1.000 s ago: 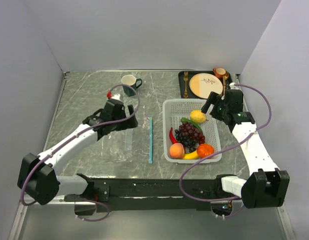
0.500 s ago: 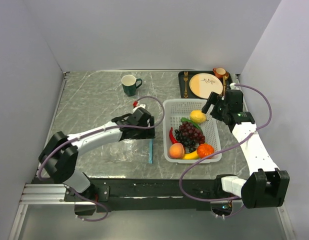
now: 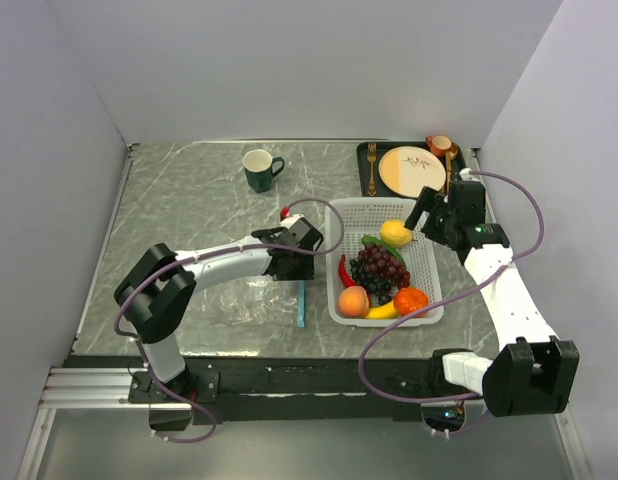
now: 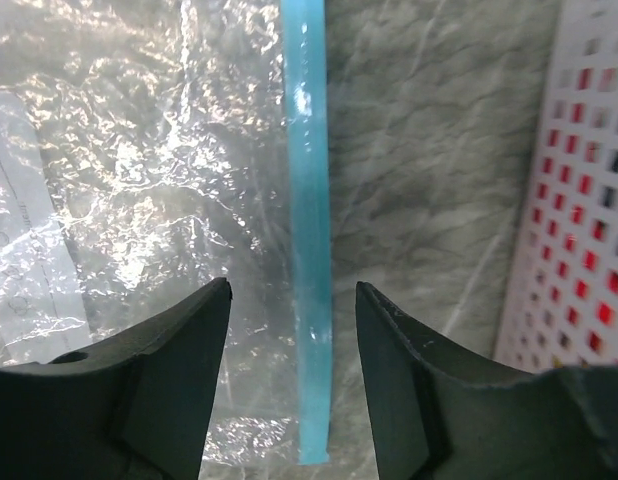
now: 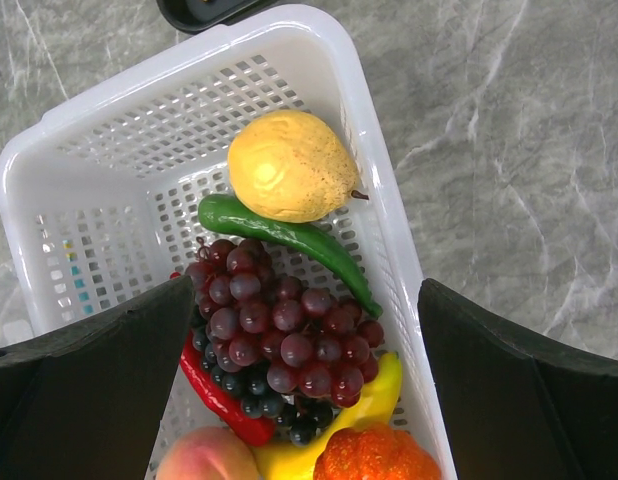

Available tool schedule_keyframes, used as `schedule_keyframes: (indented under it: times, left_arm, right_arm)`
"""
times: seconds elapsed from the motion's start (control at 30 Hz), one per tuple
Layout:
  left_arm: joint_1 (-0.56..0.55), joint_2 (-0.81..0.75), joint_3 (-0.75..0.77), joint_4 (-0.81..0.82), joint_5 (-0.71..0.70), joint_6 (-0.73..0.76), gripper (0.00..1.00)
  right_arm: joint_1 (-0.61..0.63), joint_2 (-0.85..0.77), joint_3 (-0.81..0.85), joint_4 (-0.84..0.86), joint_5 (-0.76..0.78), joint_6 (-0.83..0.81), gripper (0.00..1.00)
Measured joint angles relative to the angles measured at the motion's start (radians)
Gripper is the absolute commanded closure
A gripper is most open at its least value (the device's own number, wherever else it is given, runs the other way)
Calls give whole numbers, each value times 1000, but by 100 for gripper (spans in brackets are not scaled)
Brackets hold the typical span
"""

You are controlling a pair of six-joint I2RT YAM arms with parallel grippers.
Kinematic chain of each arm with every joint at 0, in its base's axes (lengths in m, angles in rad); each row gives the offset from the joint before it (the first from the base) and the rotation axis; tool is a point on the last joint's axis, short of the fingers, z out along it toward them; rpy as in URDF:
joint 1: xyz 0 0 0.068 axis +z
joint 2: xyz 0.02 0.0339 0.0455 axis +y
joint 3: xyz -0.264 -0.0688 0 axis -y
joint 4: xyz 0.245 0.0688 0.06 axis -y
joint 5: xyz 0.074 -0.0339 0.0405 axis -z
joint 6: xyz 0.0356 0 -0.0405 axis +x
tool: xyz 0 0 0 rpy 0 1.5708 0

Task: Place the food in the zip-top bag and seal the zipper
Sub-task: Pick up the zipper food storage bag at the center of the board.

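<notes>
The clear zip-top bag lies flat on the marble table, its teal zipper along its right edge. My left gripper hovers low over the zipper's far part. In the left wrist view the zipper runs between the fingers of the left gripper, which is open, with a gap on each side. The food sits in the white basket: pear, green pepper, grapes, red chili, peach, banana, orange. My right gripper hangs open above it.
The basket stands just right of the zipper. A dark green mug is at the back. A black tray with a cream plate and cutlery fills the back right corner. Walls close in on the left and right.
My left arm has swung right across the bag to the zipper, and its jaws have narrowed around the strip. The right arm has hardly moved.
</notes>
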Motion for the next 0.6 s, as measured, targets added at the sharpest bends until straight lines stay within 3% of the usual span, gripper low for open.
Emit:
schedule_keyframes:
  times: [0.4, 0.6]
  left_arm:
    - [-17, 65, 29, -47, -43, -10, 59]
    - [-17, 65, 34, -55, -66, -21, 82]
  right_arm:
    - [0, 0, 0, -1, 0, 0, 0]
    - [0, 0, 0, -1, 0, 1, 0]
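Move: The left hand hangs just over the blue zipper edge of the food storage bag, whose middle is roughly 2 cm below it, about 1 cm ahead and 1 cm to the right. The clear bag spreads out level with the hand, its middle some 13 cm to the left. The basket's middle is about 22 cm right and 4 cm ahead, the peach 14 cm right and 7 cm back. From the right hand, the zipper lies about 32 cm left, 6 cm back and 14 cm down. Downward first, about 2 cm, the left hand settles astride the bag's blue zipper edge, its left side rising some 5 degrees; there it stops and nearly stays in place. The fingers, half open at the start, narrow to about half that gap, mostly after the descent, and come against the zipper strip to gather it between the tips, still short of shut. ##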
